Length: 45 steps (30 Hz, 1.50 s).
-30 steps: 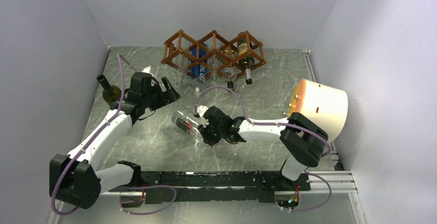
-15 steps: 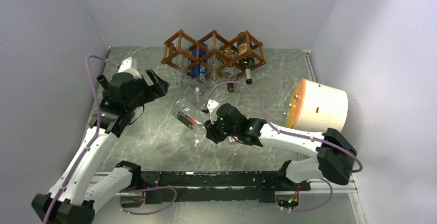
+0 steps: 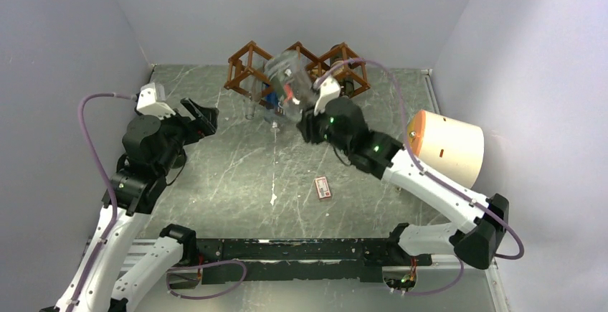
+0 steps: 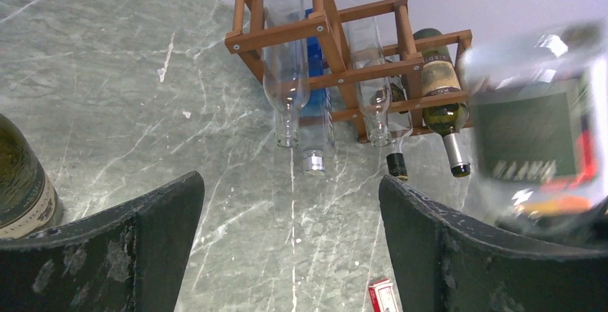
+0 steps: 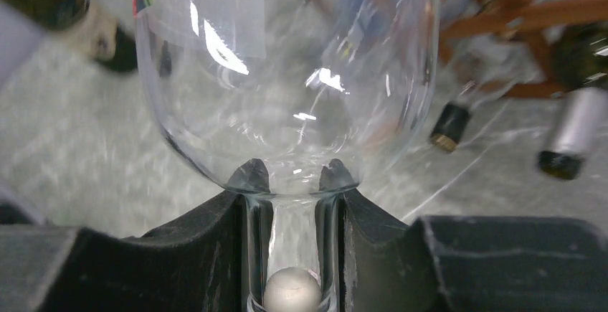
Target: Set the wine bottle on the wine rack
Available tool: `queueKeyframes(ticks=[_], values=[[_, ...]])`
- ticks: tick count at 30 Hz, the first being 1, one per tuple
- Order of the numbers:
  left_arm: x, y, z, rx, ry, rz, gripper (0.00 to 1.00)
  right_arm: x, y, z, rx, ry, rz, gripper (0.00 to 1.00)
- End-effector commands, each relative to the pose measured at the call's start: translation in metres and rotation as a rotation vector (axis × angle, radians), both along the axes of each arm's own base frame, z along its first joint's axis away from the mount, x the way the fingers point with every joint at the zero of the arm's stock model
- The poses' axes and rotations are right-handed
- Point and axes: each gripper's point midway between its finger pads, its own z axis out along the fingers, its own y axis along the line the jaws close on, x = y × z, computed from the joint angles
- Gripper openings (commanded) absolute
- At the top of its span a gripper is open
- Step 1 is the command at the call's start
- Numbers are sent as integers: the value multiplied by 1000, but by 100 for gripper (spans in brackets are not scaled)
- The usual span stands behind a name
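Observation:
My right gripper (image 3: 310, 115) is shut on the neck of a clear glass wine bottle (image 3: 289, 75) with a red-marked label and holds it in the air, base pointing up toward the back, just in front of the middle of the wine rack (image 3: 247, 64). The right wrist view shows my fingertips (image 5: 247, 176) clamped on the neck below the bottle's shoulder (image 5: 287, 75). The reddish-brown rack (image 4: 323, 29) holds several bottles, necks down. My left gripper (image 3: 201, 115) is open and empty, left of the rack, above the table (image 4: 290, 190).
A dark green bottle (image 4: 21, 183) stands at the left, next to my left gripper. A small red and white box (image 3: 323, 187) lies mid-table. A white cylinder with an orange face (image 3: 444, 147) lies at the right. Walls close in on three sides.
My right arm has lifted the clear bottle off the table and carried it back toward the rack. The small red box now shows on the table. My left arm has drawn back to the left.

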Motion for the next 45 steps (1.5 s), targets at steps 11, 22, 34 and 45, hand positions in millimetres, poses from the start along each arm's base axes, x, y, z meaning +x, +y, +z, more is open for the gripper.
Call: queueKeyframes(ticks=[11, 22, 34, 45], values=[[4, 3, -22, 64, 36, 7, 95, 156, -52, 117, 281, -50, -401, 0], [6, 3, -35, 98, 60, -5, 93, 218, -61, 91, 333, 111, -403, 0], [7, 3, -41, 92, 70, 2, 92, 235, -45, 52, 319, 223, -387, 0], [8, 3, -44, 93, 83, 2, 92, 238, -56, 19, 281, 258, -467, 14]])
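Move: My right hand grips a clear bottle by its neck. The rack's open upper notch, between the middle and right peaks, lies about 26 cm ahead, 5 cm right and 9 cm below that hand. Right of the notch and some 6 cm lower lies the green bottle, 7 cm over; the dark-capped bottle is 11 cm straight beneath the notch. From my left hand the notch is roughly 25 cm ahead, 36 cm right and 15 cm lower. I swing the held bottle forward about 20 cm and a little right to the rack's upper right notch, rising some 6 cm first, then sinking about 11 cm and slowing almost to a stop. My right wrist turns clockwise and tips down, each by some 25 degrees, and the grip stays on the neck. My left hand, empty and open, sinks about 5 cm. ##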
